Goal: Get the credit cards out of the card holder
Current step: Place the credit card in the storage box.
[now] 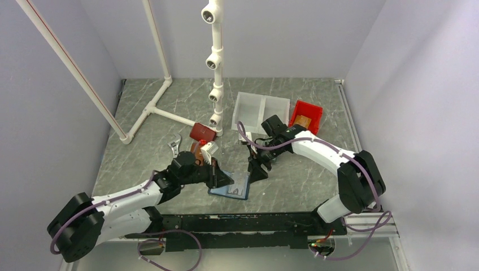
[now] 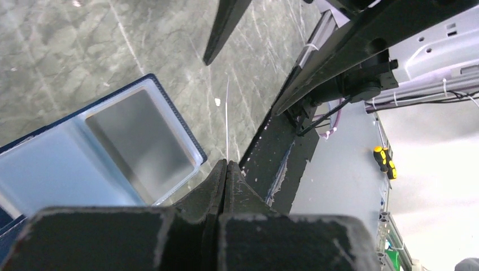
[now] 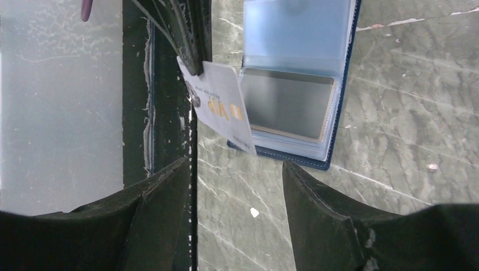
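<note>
The card holder (image 1: pixel 237 189) lies open on the table, navy outside and light blue inside (image 3: pixel 294 51), with a greyish pocket (image 2: pixel 138 141). My left gripper (image 1: pixel 225 179) is shut on a pale credit card (image 3: pixel 217 104) with a printed picture, holding it above the holder. In the left wrist view the card shows only as a thin edge-on line (image 2: pixel 227 113) beyond the closed left gripper (image 2: pixel 226 166). My right gripper (image 1: pixel 258 171) hovers just right of the holder, open, with bare table between the right gripper's (image 3: pixel 234 164) fingers.
A white two-part bin (image 1: pixel 260 110) and a red bin (image 1: pixel 313 112) holding something orange-tan stand at the back right. A dark red wallet (image 1: pixel 202 132) and a brown wallet (image 1: pixel 196 151) lie behind the left gripper. White pipe frame (image 1: pixel 214 62) stands at the back. A black rail (image 1: pixel 243 223) runs along the near edge.
</note>
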`<act>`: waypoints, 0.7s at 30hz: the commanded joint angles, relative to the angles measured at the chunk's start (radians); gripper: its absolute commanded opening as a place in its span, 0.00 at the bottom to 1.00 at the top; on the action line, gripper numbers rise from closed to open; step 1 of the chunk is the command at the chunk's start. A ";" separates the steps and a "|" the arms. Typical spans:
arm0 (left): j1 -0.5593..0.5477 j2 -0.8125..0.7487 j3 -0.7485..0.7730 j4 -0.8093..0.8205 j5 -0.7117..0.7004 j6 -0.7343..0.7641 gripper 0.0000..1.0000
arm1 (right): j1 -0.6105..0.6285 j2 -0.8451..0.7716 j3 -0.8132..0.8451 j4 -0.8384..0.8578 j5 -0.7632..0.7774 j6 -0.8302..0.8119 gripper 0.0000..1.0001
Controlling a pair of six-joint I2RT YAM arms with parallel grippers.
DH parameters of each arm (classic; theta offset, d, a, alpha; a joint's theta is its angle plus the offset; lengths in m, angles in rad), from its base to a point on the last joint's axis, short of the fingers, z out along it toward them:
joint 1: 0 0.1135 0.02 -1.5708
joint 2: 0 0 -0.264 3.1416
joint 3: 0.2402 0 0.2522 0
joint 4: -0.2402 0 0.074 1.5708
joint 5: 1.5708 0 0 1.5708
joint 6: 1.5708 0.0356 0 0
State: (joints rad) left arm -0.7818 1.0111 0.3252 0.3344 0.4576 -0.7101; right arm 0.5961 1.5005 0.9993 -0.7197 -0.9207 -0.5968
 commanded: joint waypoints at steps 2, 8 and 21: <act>-0.035 0.039 0.054 0.097 0.039 0.030 0.00 | -0.001 0.028 0.039 -0.011 -0.076 0.007 0.63; -0.063 0.070 0.069 0.112 0.037 0.036 0.00 | -0.001 0.031 0.038 -0.014 -0.092 0.004 0.62; -0.076 0.063 0.082 0.057 -0.062 0.033 0.09 | -0.001 0.048 0.074 -0.105 -0.150 -0.086 0.00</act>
State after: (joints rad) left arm -0.8539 1.1099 0.3653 0.4038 0.4637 -0.6918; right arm 0.5961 1.5425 1.0168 -0.7746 -1.0115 -0.6170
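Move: The left hand already grips the credit card by one end; the card's middle stands about 3 cm to that hand's right and the open right gripper some 7 cm to its right, roughly level. From the right hand the card's middle lies about 4 cm to the left, hardly higher or lower. The open blue card holder lies on the table about 6 cm left and 9 cm below the right hand, the green card holder about 13 cm ahead, 6 cm right, 9 cm below. Rightward by about 2 cm and slightly back, the left hand carries the credit card into the right gripper's open fingers, turning a few degrees clockwise and keeping its own grip. The right hand eases back about 1 cm, tips about 5 degrees, then quickly shuts from wide open and pinches the card's free end. ##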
